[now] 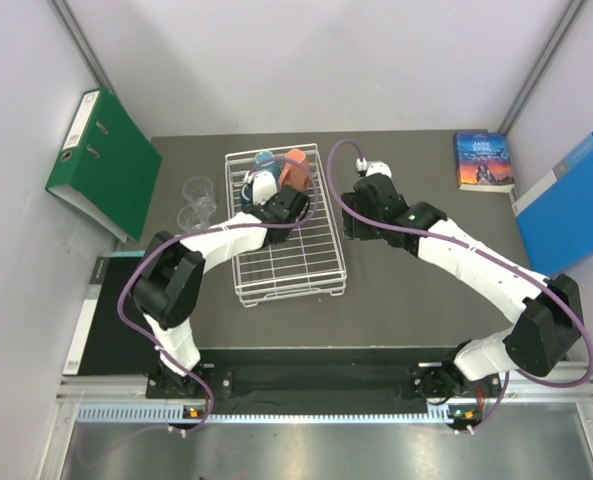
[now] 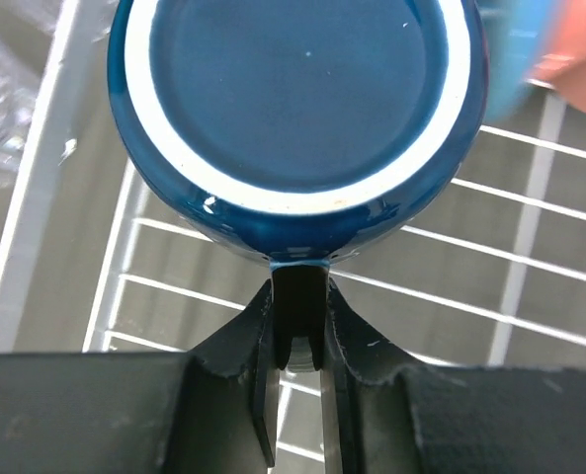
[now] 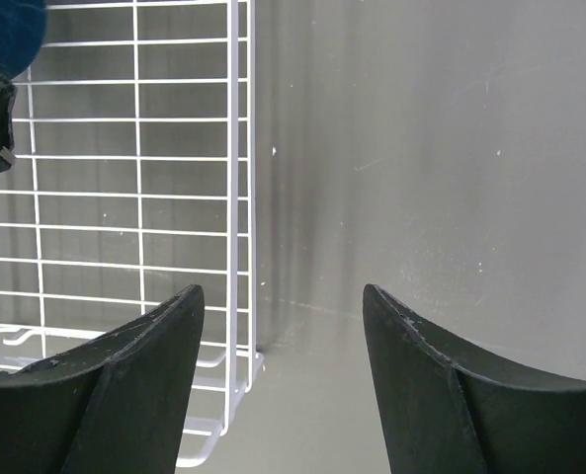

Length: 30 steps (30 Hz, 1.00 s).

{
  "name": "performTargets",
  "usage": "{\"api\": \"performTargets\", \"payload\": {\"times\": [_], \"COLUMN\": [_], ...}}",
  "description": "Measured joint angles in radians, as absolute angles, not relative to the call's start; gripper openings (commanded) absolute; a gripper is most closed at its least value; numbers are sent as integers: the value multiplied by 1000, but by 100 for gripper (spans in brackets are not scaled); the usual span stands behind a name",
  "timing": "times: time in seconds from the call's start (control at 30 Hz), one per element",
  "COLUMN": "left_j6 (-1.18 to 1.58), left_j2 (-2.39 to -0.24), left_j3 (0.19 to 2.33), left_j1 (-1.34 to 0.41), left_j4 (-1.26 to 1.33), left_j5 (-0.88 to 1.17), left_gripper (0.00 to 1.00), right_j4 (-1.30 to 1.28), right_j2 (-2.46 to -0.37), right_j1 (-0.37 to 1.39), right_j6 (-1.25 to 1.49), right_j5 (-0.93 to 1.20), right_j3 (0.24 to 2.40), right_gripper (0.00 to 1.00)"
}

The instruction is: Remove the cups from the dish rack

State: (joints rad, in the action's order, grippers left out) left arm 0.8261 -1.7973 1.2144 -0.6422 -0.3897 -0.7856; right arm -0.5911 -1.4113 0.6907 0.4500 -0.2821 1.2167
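Observation:
The white wire dish rack (image 1: pixel 294 262) lies mid-table. At its far end stand a light-blue mug (image 1: pixel 264 159), an orange mug (image 1: pixel 297 166) and a dark-blue mug (image 1: pixel 257 184). My left gripper (image 1: pixel 272 201) is shut on the dark-blue mug's handle; in the left wrist view the mug's base (image 2: pixel 297 89) faces the camera, with the handle pinched between my fingers (image 2: pixel 297 292). Two clear glasses (image 1: pixel 198 190) stand on the table left of the rack. My right gripper (image 1: pixel 355 222) is open and empty beside the rack's right wall (image 3: pixel 239 197).
A green binder (image 1: pixel 101 160) leans at the back left, and a black pad (image 1: pixel 101 315) lies at the left edge. A book (image 1: pixel 483 160) and a blue folder (image 1: pixel 571 205) sit at the back right. The light-blue mug (image 2: pixel 515 59) and orange mug (image 2: pixel 584 64) stand close beside the held mug.

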Motion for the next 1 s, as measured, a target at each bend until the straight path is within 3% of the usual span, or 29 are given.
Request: {"api": "performTargets", "payload": {"times": [0.33,0.7,1.0], "left_j6": [644,665,817], "left_j2": [-1644,-1385,-1182], "left_j3": [1318,1280,1009], "left_j1": [-642,-620,-545], "left_j4": [-450,-496,-208], "left_j5": [-587,-334,121], "left_gripper": [0,0,0], "right_j4": [-573,-482,-120], "right_j2": [-1416,-1404,-1237], "right_j1": [691,680,418], "right_j6": [458,491,711], "right_j5": [-283,-268,119], "right_j3": [1217,1198,1002], "right_gripper": [65,66,62]}}
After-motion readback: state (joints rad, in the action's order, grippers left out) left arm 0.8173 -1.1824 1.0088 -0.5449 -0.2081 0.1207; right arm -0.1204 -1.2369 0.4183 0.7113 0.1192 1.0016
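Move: The left hand already pinches the dark blue mug's handle, the mug's body about 5 cm ahead and 2 cm to its left, nearly level. The open right gripper, towards which the mug is taken, is roughly 21 cm to the right, 8 cm back and 9 cm higher. The teal mug stands about 10 cm straight ahead and the orange mug 7 cm to the right of the teal one, both slightly lower. From the right hand, the dark blue mug lies some 24 cm left, 11 cm ahead and 10 cm down. Up first, about 17 cm out of the rack, then back and to the right, the left hand carries the dark blue mug by its handle towards the right gripper, clearly rolling left side down and swinging clockwise so its fingers point forward-right. Late on, the right hand, still open, rises about 6 cm and goes a little forward, rolling some 35 degrees to point its fingers leftward. ##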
